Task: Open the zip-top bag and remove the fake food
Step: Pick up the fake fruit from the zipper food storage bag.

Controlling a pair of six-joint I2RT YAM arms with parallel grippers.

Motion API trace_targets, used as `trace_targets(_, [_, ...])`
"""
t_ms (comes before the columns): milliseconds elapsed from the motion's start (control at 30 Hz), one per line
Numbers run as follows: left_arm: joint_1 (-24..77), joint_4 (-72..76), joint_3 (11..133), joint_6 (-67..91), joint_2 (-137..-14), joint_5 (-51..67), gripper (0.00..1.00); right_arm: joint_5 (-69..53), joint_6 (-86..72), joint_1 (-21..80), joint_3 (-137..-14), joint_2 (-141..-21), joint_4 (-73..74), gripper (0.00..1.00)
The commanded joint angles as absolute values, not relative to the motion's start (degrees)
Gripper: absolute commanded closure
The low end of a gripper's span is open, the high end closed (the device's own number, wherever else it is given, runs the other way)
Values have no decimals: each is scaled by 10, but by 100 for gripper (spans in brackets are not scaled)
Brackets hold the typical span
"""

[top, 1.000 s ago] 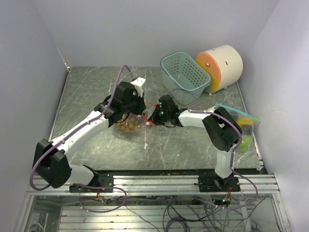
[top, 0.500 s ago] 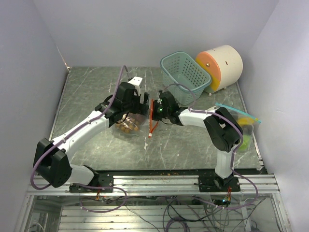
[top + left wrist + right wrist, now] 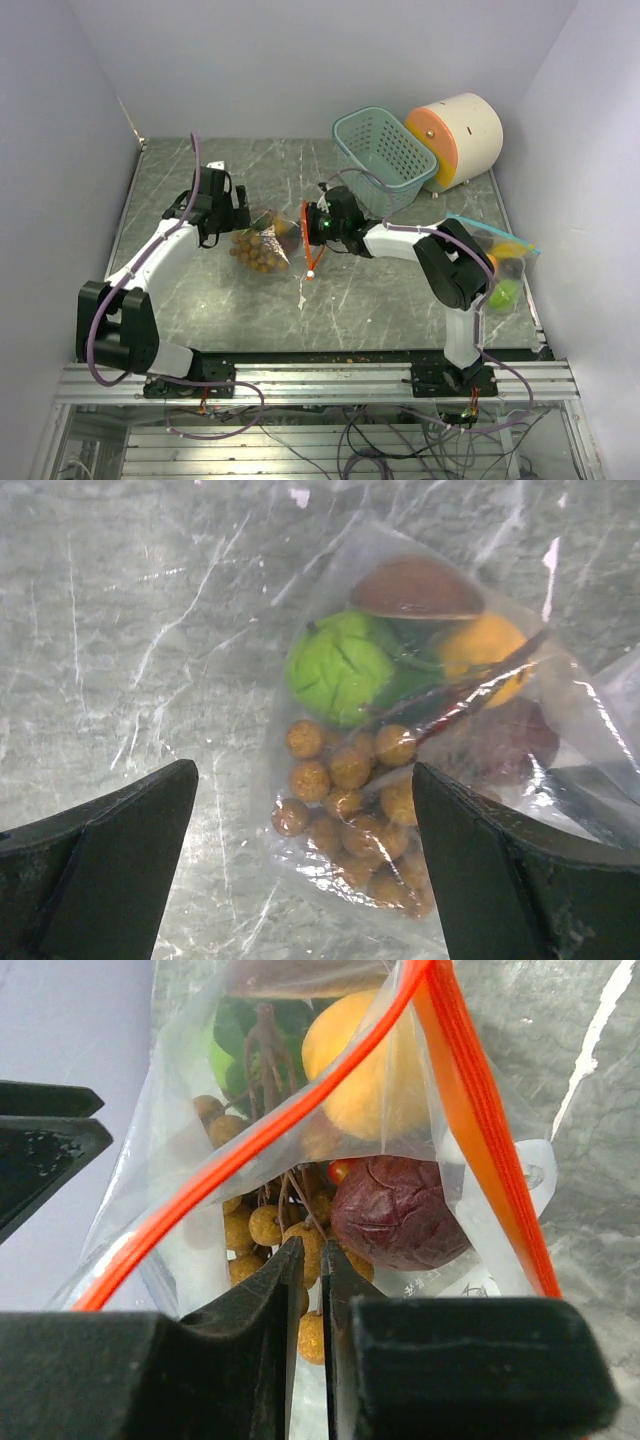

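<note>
The zip-top bag (image 3: 262, 245) lies mid-table, its orange zip (image 3: 305, 235) raised at the right end. Inside is the fake food: a cluster of brown balls (image 3: 350, 800), a green fruit (image 3: 340, 665), an orange fruit (image 3: 480, 655) and a dark red one (image 3: 395, 1210). My left gripper (image 3: 238, 212) (image 3: 303, 810) is wide open, left of the bag and above the brown balls, holding nothing. My right gripper (image 3: 312, 225) (image 3: 311, 1250) is at the bag's open mouth between the two orange lips. Its jaws stand a narrow slit apart. Whether they still pinch the film does not show.
A teal basket (image 3: 385, 155) stands at the back, tilted, with a big cream cylinder (image 3: 460, 135) to its right. A second bag with a blue zip (image 3: 505, 265), holding green and yellow things, lies by the right wall. Walls close in the table on three sides.
My left gripper opened, let go of the bag and drew back to the left. The right gripper moved a little left and its jaws parted slightly. The bag's zip end now stands more upright.
</note>
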State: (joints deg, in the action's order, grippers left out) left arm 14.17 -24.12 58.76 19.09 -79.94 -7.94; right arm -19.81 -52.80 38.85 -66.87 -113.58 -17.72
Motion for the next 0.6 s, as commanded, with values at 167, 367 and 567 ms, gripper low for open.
trace_targets(167, [117, -234, 538, 245, -851, -8, 15, -167, -475, 403, -710, -1148, -125, 74])
trace_targets(367, [118, -219, 534, 257, -876, 25, 25, -99, -439, 405, -733, -1147, -67, 61])
trace_targets(567, [118, -214, 527, 251, -875, 34, 51, -58, -408, 408, -731, -1166, -50, 43])
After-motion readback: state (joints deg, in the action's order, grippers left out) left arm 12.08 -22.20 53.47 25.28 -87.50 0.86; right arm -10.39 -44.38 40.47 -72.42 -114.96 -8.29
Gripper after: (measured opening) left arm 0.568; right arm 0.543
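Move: For the left hand, the longan bunch in the bag lies about 9 cm below, 4 cm right and 2 cm back; the green apple is 7 cm ahead of the bunch, and the dark red fruit some 9 cm right of it and 3 cm ahead. From the right hand, at the bag's mouth, the dark red fruit is about 6 cm left and 4 cm below, almost level; the bunch is 12 cm left, 3 cm back. Left hand drops some 7 cm towards the longans, partly closing; right opens half-wide at the bag's mouth, edging forward. ##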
